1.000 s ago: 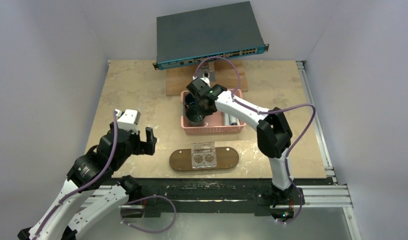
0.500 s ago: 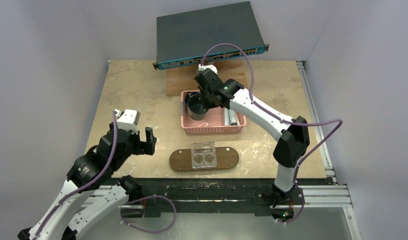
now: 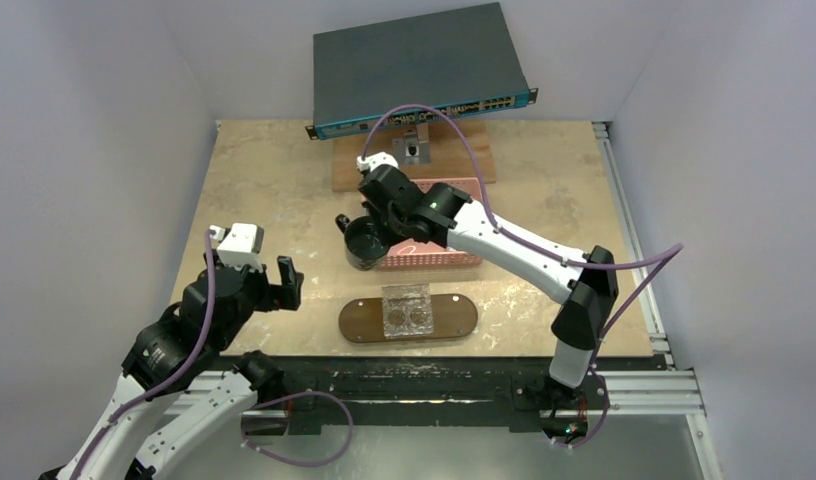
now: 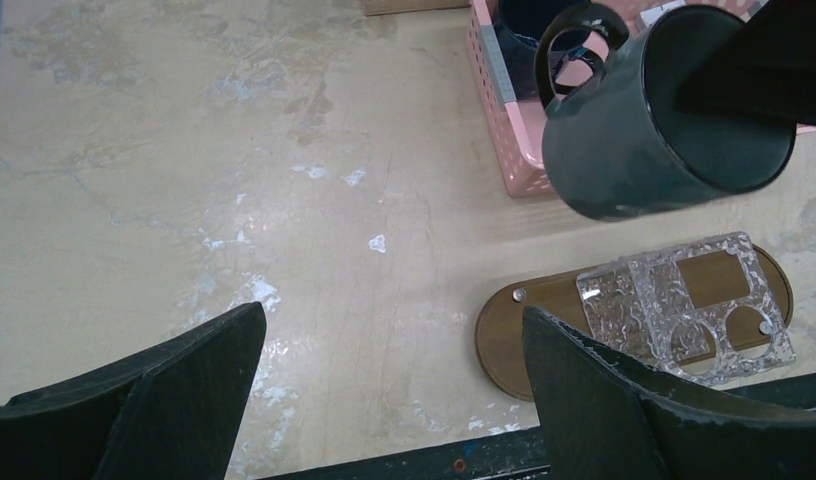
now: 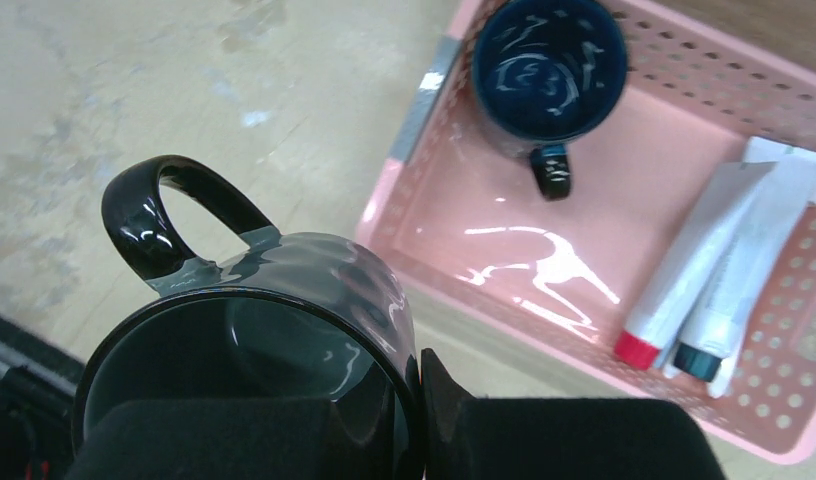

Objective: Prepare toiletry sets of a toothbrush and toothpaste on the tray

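Observation:
My right gripper (image 5: 416, 370) is shut on the rim of a dark mug (image 5: 254, 340), one finger inside and one outside. In the top view this mug (image 3: 364, 243) hangs just off the left end of the pink basket (image 3: 434, 258). Two white toothpaste tubes (image 5: 684, 270) lie at the basket's right end; I cannot make out a toothbrush. The dark-brown tray (image 3: 454, 320) lies near the front edge with a clear holder (image 3: 406, 310) on it. My left gripper (image 4: 394, 315) is open and holds nothing, hovering over bare table left of the tray (image 4: 529, 330).
A second dark mug (image 5: 549, 65) stands upright in the basket's (image 5: 454, 230) far left corner. A grey network switch (image 3: 419, 65) sits at the back on a wooden board (image 3: 349, 165). The held mug (image 4: 664, 120) hangs above and beyond the tray in the left wrist view.
The right arm has lifted the mug out of the basket and carried it left, past the basket's left end. The left arm has drawn slightly left, still open.

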{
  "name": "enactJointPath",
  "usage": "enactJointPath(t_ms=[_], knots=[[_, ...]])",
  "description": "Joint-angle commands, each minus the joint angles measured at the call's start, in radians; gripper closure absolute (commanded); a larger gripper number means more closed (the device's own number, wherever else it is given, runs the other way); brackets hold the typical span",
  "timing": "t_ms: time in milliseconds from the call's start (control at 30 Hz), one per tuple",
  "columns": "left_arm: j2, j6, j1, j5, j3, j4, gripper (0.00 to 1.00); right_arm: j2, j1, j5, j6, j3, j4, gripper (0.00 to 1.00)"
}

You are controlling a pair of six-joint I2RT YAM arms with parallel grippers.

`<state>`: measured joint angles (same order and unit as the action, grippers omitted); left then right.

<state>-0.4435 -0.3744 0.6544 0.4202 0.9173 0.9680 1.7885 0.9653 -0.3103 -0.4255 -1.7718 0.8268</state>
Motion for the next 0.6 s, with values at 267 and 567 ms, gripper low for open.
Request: enactJointPath(t_ms=[267, 567], knots=[[0.009, -0.002, -0.009, 0.034, -0.001, -0.005, 0.00, -0.014, 0.098, 0.093, 0.126, 0.028, -0.109, 1.00], [0.023, -0.004, -0.021, 0.043, -0.001, -0.005, 0.00, 0.001, 0.130, 0.164, 0.247, 0.092, -0.162, 1.00]])
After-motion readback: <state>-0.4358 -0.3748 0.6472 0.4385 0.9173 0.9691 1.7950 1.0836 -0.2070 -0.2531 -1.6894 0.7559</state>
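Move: The right hand holds the dark green mug by its rim. The bare left end of the brown tray lies about 7 cm back from this hand, 5 cm to its left and some 20 cm below. On the tray's middle, the clear organizer is 6 cm back and 5 cm right; the blue mug in the pink basket stands 14 cm straight ahead. From the left hand, that tray end is about 5 cm ahead and 15 cm right, 22 cm below. Back and to the left, the right hand carries the mug away from the basket towards the tray's left end, some 6 to 7 cm in all, quick at first and then slowing. It sinks about 3 cm along the way while the wrist turns close to 20 degrees counter-clockwise, the fingers keeping their pinch on the rim. ##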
